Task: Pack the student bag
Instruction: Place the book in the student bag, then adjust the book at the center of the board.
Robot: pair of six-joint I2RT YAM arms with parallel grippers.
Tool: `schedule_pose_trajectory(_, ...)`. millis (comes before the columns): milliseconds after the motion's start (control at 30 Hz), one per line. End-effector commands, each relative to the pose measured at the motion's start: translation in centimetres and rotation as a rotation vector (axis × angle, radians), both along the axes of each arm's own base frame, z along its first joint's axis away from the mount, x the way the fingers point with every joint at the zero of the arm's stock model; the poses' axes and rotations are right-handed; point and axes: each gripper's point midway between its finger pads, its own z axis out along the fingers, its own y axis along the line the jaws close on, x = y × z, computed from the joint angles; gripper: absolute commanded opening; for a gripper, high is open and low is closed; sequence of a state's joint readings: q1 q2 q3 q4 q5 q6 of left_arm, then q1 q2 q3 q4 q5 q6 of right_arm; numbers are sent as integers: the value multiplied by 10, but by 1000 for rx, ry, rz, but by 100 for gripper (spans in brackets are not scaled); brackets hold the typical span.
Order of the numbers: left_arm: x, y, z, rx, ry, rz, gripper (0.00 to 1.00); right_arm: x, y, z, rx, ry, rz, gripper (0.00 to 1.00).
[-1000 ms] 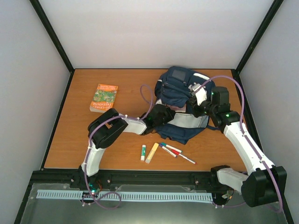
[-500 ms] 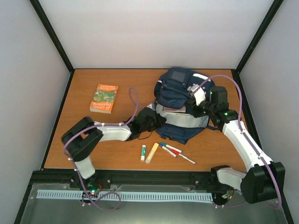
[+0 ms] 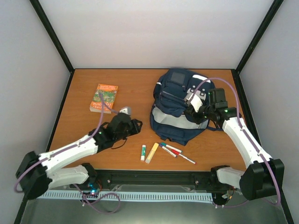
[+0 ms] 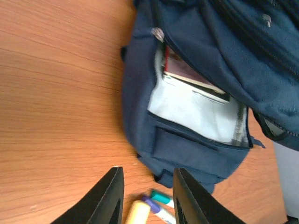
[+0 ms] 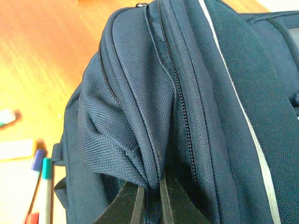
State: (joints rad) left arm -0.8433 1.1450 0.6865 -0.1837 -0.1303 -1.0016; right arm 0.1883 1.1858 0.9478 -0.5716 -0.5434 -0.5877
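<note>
The student bag (image 3: pixel 180 105), navy with thin white stripes, lies at the table's back right. Its main opening gapes toward the left arm, showing pale lining (image 4: pixel 196 109) and a book (image 4: pixel 187 74) inside. My right gripper (image 3: pixel 194 114) is shut on a fold of the bag's top fabric beside a zipper (image 5: pixel 150 196) and holds it up. My left gripper (image 3: pixel 134 126) hangs over bare table left of the bag. It is open (image 4: pixel 147 196) and holds nothing. The bag's lower edge and some pen tips lie beyond its fingers.
An orange book (image 3: pixel 104 97) lies at the back left. In front of the bag are a white glue stick (image 3: pixel 143 152), a yellow stick (image 3: pixel 151 152) and several pens (image 3: pixel 176 152). The pens (image 4: pixel 161 203) and the yellow stick (image 4: pixel 138 212) also show in the left wrist view.
The left arm has drawn back out of the bag toward the left and near side, and its jaws have opened. The right gripper keeps its hold on the bag's fabric.
</note>
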Motion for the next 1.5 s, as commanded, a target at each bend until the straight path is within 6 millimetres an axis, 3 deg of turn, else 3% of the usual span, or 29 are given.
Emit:
schedule_pose_trajectory(0, -13, 62, -27, 152, 55, 80, 34, -27, 4, -10, -44, 44, 131, 6)
schedule_pose_trajectory(133, -16, 90, -39, 133, 88, 145, 46, -34, 0, -40, -89, 116, 113, 10)
schedule_pose_trajectory(200, -16, 96, -42, 129, 102, 150, 61, -40, 3, -49, -58, 172, 103, 13)
schedule_pose_trajectory(267, -13, 103, -43, 131, 136, 152, 77, -52, 11, -55, -20, 224, 129, 23)
schedule_pose_trajectory(333, -11, 107, -44, 111, 190, 169, 85, -55, 11, -59, -33, 244, 117, 35)
schedule_pose_trajectory(433, -3, 110, -45, 72, 233, 200, 89, -52, 4, -51, -67, 206, 89, 50)
schedule_pose_trajectory(567, 19, 127, -37, 81, 264, 286, 92, -49, 5, -24, -55, 143, 86, 59)
schedule_pose_trajectory(667, 44, 155, -31, 85, 297, 409, 94, -50, 14, -13, 4, 151, 112, 60)
schedule_pose_trajectory(800, 75, 189, -25, 44, 331, 555, 95, -48, 22, -15, 70, 172, 119, 61)
schedule_pose_trajectory(933, 118, 221, -6, 58, 293, 646, 98, -50, 25, -20, 97, 166, 133, 62)
schedule_pose_trajectory(1067, 162, 256, 1, 205, 253, 700, 100, -54, 23, -26, 81, 142, 133, 63)
schedule_pose_trajectory(1267, 220, 295, -21, 289, 313, 692, 100, -58, 21, -27, 74, 124, 136, 64)
schedule_pose_trajectory(1333, 241, 298, -36, 289, 344, 652, 100, -58, 20, -27, 70, 117, 134, 64)
schedule_pose_trajectory(1467, 283, 296, -47, 326, 350, 550, 100, -55, 19, -30, 57, 116, 129, 64)
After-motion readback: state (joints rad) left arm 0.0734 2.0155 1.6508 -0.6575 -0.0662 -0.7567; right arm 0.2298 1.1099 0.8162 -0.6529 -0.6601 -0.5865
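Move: From the left hand the orange book lies about 24 cm ahead and 28 cm to the left, some 13 cm lower; the yellow highlighter is roughly 7 cm back and 6 cm to the right, 14 cm below. The right hand has the student bag's raised flap between its fingers, the bag's middle being about 9 cm ahead, 4 cm to the left and 14 cm below; the markers lie some 13 cm back and 6 cm left, 19 cm down. The left hand leaves the bag's side empty, swinging left with a dip of some 6 cm, then reaching about 26 cm forward and still leftward until it is over the orange book, its fingers spreading from a third to fully open while the wrist turns some 40 degrees counter-clockwise and tips down. Meanwhile the right hand draws the pinched flap back and down about 6 cm over the bag's mouth, opens to let go, bobs up a few centimetres and settles again to hover low over the bag, fingers wide. ##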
